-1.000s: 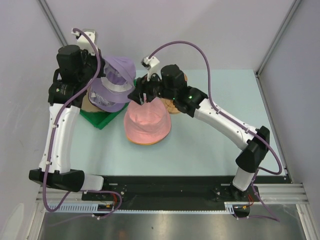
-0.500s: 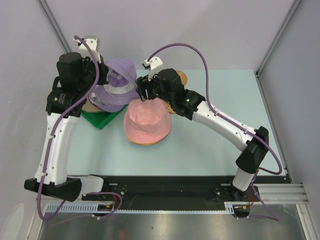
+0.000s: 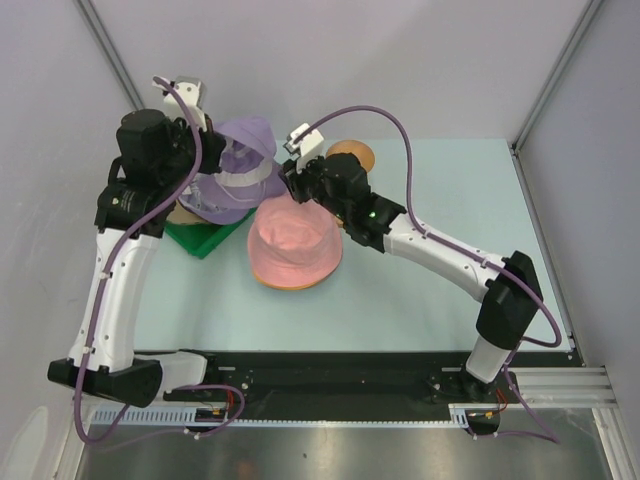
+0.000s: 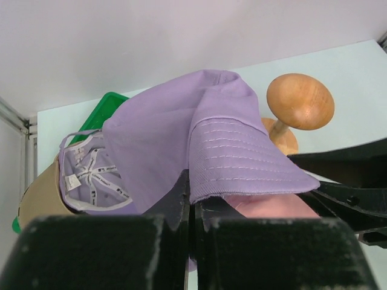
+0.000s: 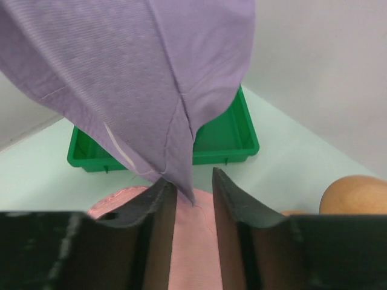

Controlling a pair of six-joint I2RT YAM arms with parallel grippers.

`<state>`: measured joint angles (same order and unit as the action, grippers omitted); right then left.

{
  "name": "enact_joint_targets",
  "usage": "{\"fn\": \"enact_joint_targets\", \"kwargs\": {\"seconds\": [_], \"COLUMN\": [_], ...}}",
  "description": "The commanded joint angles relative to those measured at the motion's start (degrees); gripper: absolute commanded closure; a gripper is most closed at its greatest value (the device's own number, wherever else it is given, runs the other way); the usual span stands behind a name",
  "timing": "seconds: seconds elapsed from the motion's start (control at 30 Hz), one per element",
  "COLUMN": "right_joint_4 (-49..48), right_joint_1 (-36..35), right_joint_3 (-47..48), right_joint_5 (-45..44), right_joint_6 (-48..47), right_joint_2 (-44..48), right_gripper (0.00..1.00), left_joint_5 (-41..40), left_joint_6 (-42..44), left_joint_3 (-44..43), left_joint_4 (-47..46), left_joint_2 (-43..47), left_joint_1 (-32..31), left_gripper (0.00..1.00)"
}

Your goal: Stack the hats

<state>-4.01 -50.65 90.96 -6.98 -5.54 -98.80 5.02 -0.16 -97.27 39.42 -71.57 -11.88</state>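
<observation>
My left gripper (image 4: 192, 202) is shut on the brim of a lavender hat (image 4: 199, 133), holding it up over the table's back left (image 3: 238, 160). My right gripper (image 3: 291, 186) is right beside that hat. Its jaws (image 5: 193, 181) are open with a narrow gap, and a hanging fold of the lavender hat (image 5: 151, 78) dips between them, brushing the left finger (image 5: 158, 205). A pink hat (image 3: 295, 243) lies below on an orange hat (image 3: 290, 286). A tan cap (image 3: 180, 212) lies under the lavender hat.
A green bin (image 3: 205, 237) sits at the left, under the tan cap and the lavender hat. A wooden stand (image 3: 352, 154) with a round knob (image 4: 300, 101) stands behind the right wrist. White walls close in at the back and sides.
My right gripper has moved slightly down and to the right beside the lavender hat, its jaws narrowing. The left arm has shifted the lavender hat slightly.
</observation>
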Motion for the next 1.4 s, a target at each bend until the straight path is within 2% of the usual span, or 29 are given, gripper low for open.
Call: {"fn": "enact_joint_targets", "kwargs": {"seconds": [0.0,0.03,0.1,0.27,0.53,0.63,0.77,0.9,0.93,0.97,1.0,1.03,1.07,1.1,1.13,1.17,1.23,1.37], "right_joint_4": [-12.0,-11.9,-11.8,-12.9,-14.8,-15.6,-14.1,-12.5,-12.0,-11.3,-11.1,-11.1,-10.9,-10.6,-10.3,-9.6,-9.3,-9.4], "right_joint_1": [0.8,1.0,1.8,4.2,7.4,6.5,3.7,0.0,-0.6,-1.1,-2.6,-3.2,-4.0,-5.3,-6.0,-6.6,-9.4,-14.1], "right_joint_3": [-1.1,-0.4,-0.1,-0.3,-4.5,-9.4,-15.3,-20.1,-20.8,-22.3,-22.9,-23.7,-24.9,-25.4,-25.8,-26.3,-28.0,-30.7], "right_joint_5": [2.4,2.3,0.6,-1.8,-4.5,-5.9,-7.6,-10.4,-10.8,-10.9,-11.6,-12.3,-13.5,-14.1,-14.5,-15.1,-15.7,-20.7], "right_joint_6": [-3.9,-4.2,-5.3,-9.0,-11.9,-12.4,-13.0,-13.3,-12.9,-12.6,-12.3,-12.3,-12.2,-12.0,-11.6,-11.4,-11.9,-13.1], "right_joint_2": [3.2,2.7,2.5,2.8,6.2,9.9,15.1,19.9,20.7,22.0,22.6,23.1,23.9,24.4,24.6,25.1,25.8,25.7], "right_gripper": [0.73,0.84,1.00,1.00,1.00,1.00,1.00,1.00,1.00,1.00,1.00,1.00,1.00,1.00,1.00,1.00,1.00,1.00], "left_joint_5": [3.9,4.3,5.3,6.1,2.2,0.8,-1.9,-4.7,-4.8,-4.8,-4.8,-6.5,-6.9,-7.6,-8.5,-8.4,-8.2,-8.0], "left_joint_6": [-1.5,-1.6,-1.6,0.0,5.3,6.8,10.5,11.5,11.1,10.7,10.2,8.9,8.1,7.1,5.0,4.2,0.9,-7.7], "left_joint_3": [-0.5,-0.5,-0.5,-0.3,7.1,13.4,26.6,33.9,34.7,35.8,36.3,36.6,37.2,37.5,37.9,38.5,39.8,44.7], "left_joint_4": [-5.2,-5.6,-7.2,-12.0,-22.9,-25.7,-30.7,-32.3,-31.3,-30.6,-29.8,-27.8,-26.7,-25.5,-22.7,-21.1,-17.4,-11.1], "left_joint_2": [-1.0,-1.2,-2.0,-4.0,-5.0,-1.9,5.5,13.1,13.9,14.6,15.1,16.3,16.9,17.6,19.0,20.1,22.4,33.3], "left_joint_1": [-0.4,-0.5,-0.7,-1.9,-8.1,-9.2,-10.8,-11.5,-11.5,-11.5,-11.5,-11.5,-11.5,-11.5,-11.5,-11.5,-11.5,-11.5], "left_gripper": [1.00,1.00,1.00,1.00,1.00,1.00,1.00,0.99,0.96,0.89,0.71,0.65,0.42,0.27,0.18,0.14,0.12,0.06]}}
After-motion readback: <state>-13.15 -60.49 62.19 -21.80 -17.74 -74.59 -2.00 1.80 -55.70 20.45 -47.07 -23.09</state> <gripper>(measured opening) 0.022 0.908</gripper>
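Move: The left hand still holds the purple hat, its middle some 8 cm left, 4 cm ahead and 4 cm above the right hand's half-open fingers. The pink hat stack lies about 24 cm below the right hand and 2 cm back, straight under it sideways, and from the left hand 13 cm right, level and 32 cm down. The wooden stand is 12 cm ahead and 12 cm right of the right hand, 22 cm lower. Right fingers pinch the purple hat's edge, carry it right, then back about 15 cm; left sinks and releases. ##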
